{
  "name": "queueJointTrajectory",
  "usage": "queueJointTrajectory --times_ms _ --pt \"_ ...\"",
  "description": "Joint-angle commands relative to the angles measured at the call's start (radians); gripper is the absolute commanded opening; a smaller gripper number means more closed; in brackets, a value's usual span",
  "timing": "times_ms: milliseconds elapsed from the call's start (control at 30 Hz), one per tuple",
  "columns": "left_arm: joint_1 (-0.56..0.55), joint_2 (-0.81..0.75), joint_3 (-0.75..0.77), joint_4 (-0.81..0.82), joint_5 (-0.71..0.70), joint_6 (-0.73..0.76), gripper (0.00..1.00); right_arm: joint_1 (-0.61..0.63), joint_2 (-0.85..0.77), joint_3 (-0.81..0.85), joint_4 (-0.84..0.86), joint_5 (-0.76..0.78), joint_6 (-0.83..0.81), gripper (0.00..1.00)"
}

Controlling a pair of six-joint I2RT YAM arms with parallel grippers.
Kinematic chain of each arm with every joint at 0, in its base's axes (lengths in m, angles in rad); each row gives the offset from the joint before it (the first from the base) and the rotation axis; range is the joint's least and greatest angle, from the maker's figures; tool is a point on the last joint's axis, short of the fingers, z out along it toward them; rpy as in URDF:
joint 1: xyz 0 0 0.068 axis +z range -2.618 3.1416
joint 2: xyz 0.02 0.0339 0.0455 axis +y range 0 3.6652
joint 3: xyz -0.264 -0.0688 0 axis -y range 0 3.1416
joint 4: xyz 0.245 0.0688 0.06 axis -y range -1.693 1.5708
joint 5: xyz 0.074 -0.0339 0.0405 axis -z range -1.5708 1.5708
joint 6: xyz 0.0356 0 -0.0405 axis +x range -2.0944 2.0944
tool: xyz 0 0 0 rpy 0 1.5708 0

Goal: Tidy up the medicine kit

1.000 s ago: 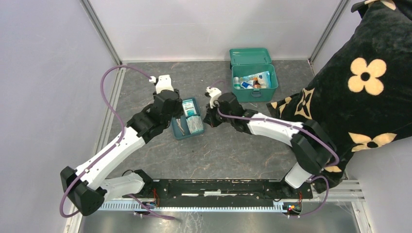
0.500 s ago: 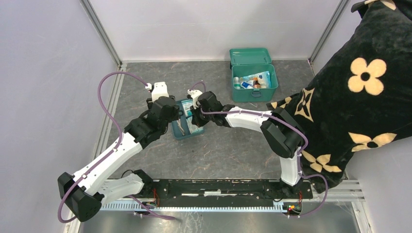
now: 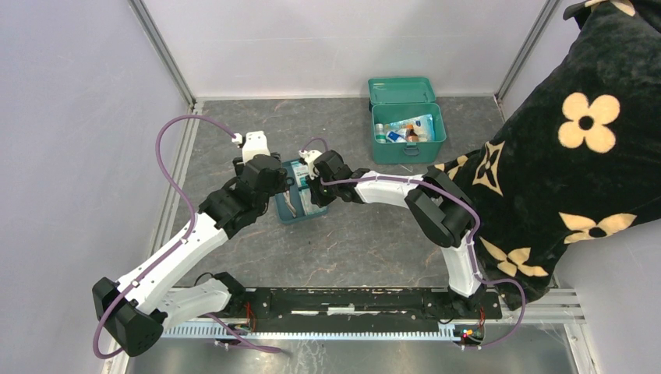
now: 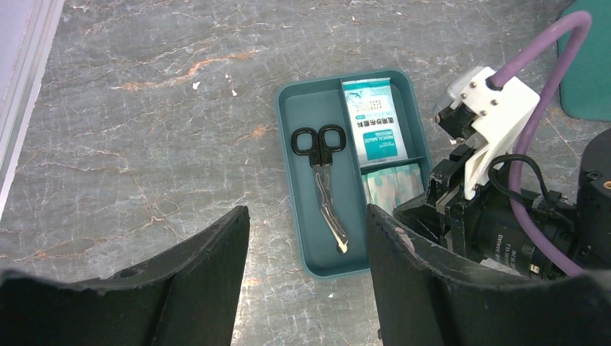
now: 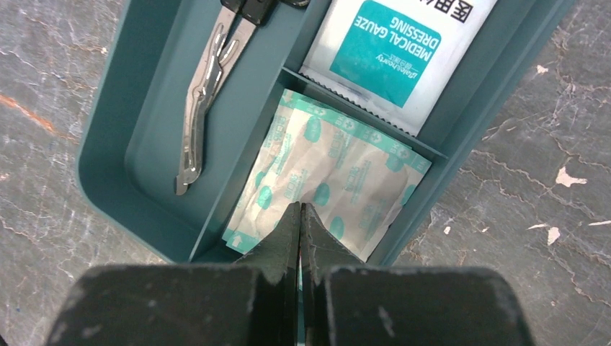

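Observation:
The medicine kit (image 3: 407, 125) stands open at the back right, with several packets and bottles inside. A flat teal divided tray (image 4: 302, 108) lies mid-table. It holds black-handled scissors (image 4: 320, 169), a medical gauze packet (image 4: 372, 122) and patterned plaster packets (image 5: 339, 180). My right gripper (image 5: 300, 207) is shut, its tips just over the plaster packets. I see nothing clearly held between them. My left gripper (image 4: 306, 288) is open and empty, above the tray's left edge. Both grippers show close together in the top view, left (image 3: 273, 183) and right (image 3: 312, 187).
A large black cushion with cream flowers (image 3: 577, 140) fills the right side beside the kit. Grey walls and metal rails (image 3: 167, 62) bound the table on the left and at the back. The right wrist's purple cable (image 4: 533, 43) hangs next to the tray.
My right gripper has swung left, from beside the tray's right edge to over its plaster compartment. My left arm has shifted slightly left and nearer.

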Motion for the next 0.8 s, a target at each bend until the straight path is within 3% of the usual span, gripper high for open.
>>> queueJointTrajectory --times_ms 0,167,367,567,767 --pt "0.007 -0.019 0.000 0.017 -0.032 0.033 0.68 0.003 0.012 0.045 -0.004 0.027 -0.023 0.00" --pt "0.011 -0.020 0.001 0.017 -0.030 0.032 0.68 0.003 -0.003 0.059 -0.014 0.018 -0.034 0.00" --pt "0.016 -0.045 -0.003 0.017 -0.046 0.022 0.69 0.003 -0.133 0.049 0.019 0.017 -0.057 0.01" --pt "0.021 -0.123 -0.019 0.031 -0.081 0.007 0.69 0.003 -0.227 0.029 0.059 0.043 -0.043 0.11" --pt "0.022 -0.218 -0.047 0.052 -0.122 0.001 0.72 0.004 -0.191 0.073 0.043 0.057 0.025 0.25"
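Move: The tray's middle lies about 4 cm ahead and 3 cm left of the right fingertips, roughly 2 cm below; the bandage packets' middle is some 2 cm ahead and level sideways, 1 cm below. In the tray, the gauze packet is about 8 cm ahead and 3 cm left of those fingertips, the scissors about 2 cm ahead and 6 cm left. From the left hand the tray is roughly 6 cm ahead, 8 cm right and 19 cm below. Straight up, after a short stay low over the bandage packets: the right hand leaves the tray's near right compartment, climbing about 13 cm ever faster, its fingers swinging some 15 degrees flatter and its shut jaws parting to roughly a quarter open. Meanwhile the empty left hand, jaws wide open, eases up and to the left, away from the tray, tipping up slightly. ##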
